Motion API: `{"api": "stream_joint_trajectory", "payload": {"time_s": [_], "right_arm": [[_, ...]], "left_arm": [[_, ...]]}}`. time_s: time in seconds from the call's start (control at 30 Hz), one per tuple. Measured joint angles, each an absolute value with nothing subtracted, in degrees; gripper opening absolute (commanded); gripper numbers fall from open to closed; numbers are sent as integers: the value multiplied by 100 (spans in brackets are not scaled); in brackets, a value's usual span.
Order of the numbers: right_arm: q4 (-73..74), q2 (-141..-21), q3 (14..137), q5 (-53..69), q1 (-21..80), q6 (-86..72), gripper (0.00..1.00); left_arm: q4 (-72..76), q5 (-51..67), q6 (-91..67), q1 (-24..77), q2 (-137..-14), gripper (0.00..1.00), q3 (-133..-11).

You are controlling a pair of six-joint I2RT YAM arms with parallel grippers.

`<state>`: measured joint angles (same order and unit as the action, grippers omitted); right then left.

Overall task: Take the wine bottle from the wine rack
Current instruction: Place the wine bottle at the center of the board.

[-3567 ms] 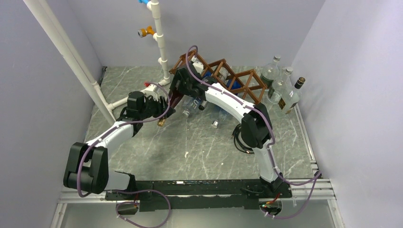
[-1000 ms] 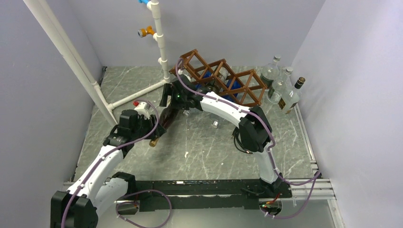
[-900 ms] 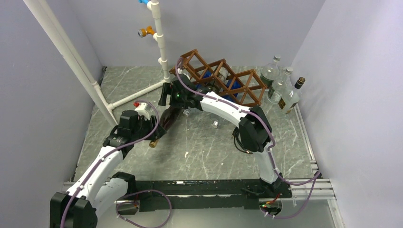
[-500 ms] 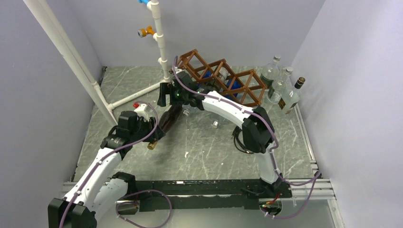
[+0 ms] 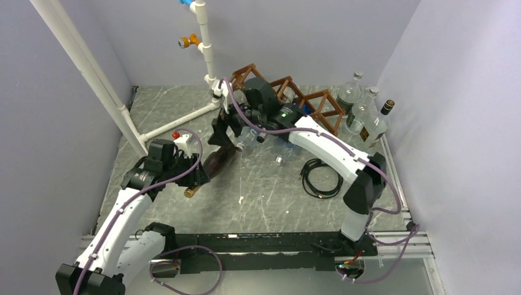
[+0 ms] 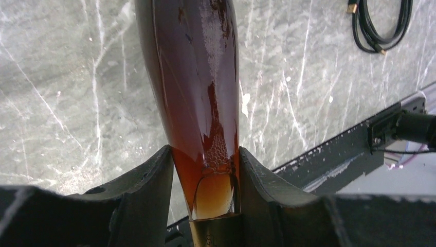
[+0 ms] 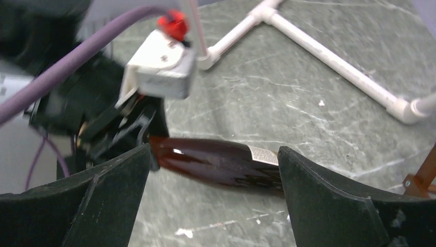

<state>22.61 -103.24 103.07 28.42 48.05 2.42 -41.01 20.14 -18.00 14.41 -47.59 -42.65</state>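
Observation:
The wine bottle is dark brown with a gold cap and lies out of the wine rack, low over the table and pointing near-left. My left gripper is shut on its neck. In the left wrist view both fingers press the neck of the wine bottle just above the cap. My right gripper hangs open above the bottle's base end. In the right wrist view the wine bottle lies below the wide jaws, touching neither. The right arm hides part of the brown lattice rack.
Clear glass bottles stand at the back right by the wall. A white pipe frame rises at the back left. A black cable coil lies right of centre. Several bottles lie in the rack, their necks sticking out in front.
The left gripper has drawn the bottle further toward the near left. The right gripper has opened wider, and its arm has swung its elbow right, uncovering the cable coil.

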Motion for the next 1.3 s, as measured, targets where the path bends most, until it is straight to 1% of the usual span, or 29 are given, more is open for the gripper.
{"api": "stream_joint_trajectory", "payload": {"time_s": [0.2,0.3,0.4,0.5,0.63,1.0,1.3], "right_arm": [[3022,-9649,9614,3907,4805,2290,96],[3474,-9365,9098,4388,4805,3439,99],[3903,-9144,8556,4737,4805,4633,99],[4058,-9080,8141,4899,4818,5343,99],[3920,-9153,7839,4797,4928,5653,99],[3164,-9924,8108,4115,5408,5531,99],[2720,-10016,8060,3723,5621,5408,99]], "left_arm": [[-4668,2373,-1614,1433,-4829,0,-4547],[-4851,2506,-1522,1420,-4928,0,-4687],[-4960,2624,-1420,1415,-5006,0,-4757],[-5050,2753,-1350,1415,-5052,0,-4803],[-5131,2906,-1295,1417,-5052,0,-4803],[-5266,3166,-1302,1417,-5052,0,-4814],[-5347,3387,-1428,1424,-5052,0,-4814]]}}
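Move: My left hand already holds the wine bottle by its neck; its body lies about 6 cm ahead, 7 cm right and level with that hand, and the board's centre is 5 cm ahead, 16 cm right and 14 cm below. From my right hand, the bottle's body is 5 cm back, 1 cm left and 17 cm below. The blue bottle's neck is 2 cm ahead, 7 cm right and 26 cm below it; the rack is about 13 cm ahead, 20 cm right and 20 cm below. I bring my right hand down some 14 cm and back about 10 cm to the wine bottle's body, first swinging right, then returning left at the end. It turns roughly 40 degrees counter-clockwise, fingers tipping more steeply down and staying wide open around the body. My left hand keeps its neck grip, drawing the bottle back about 5 cm and slightly right, turning a little clockwise. ##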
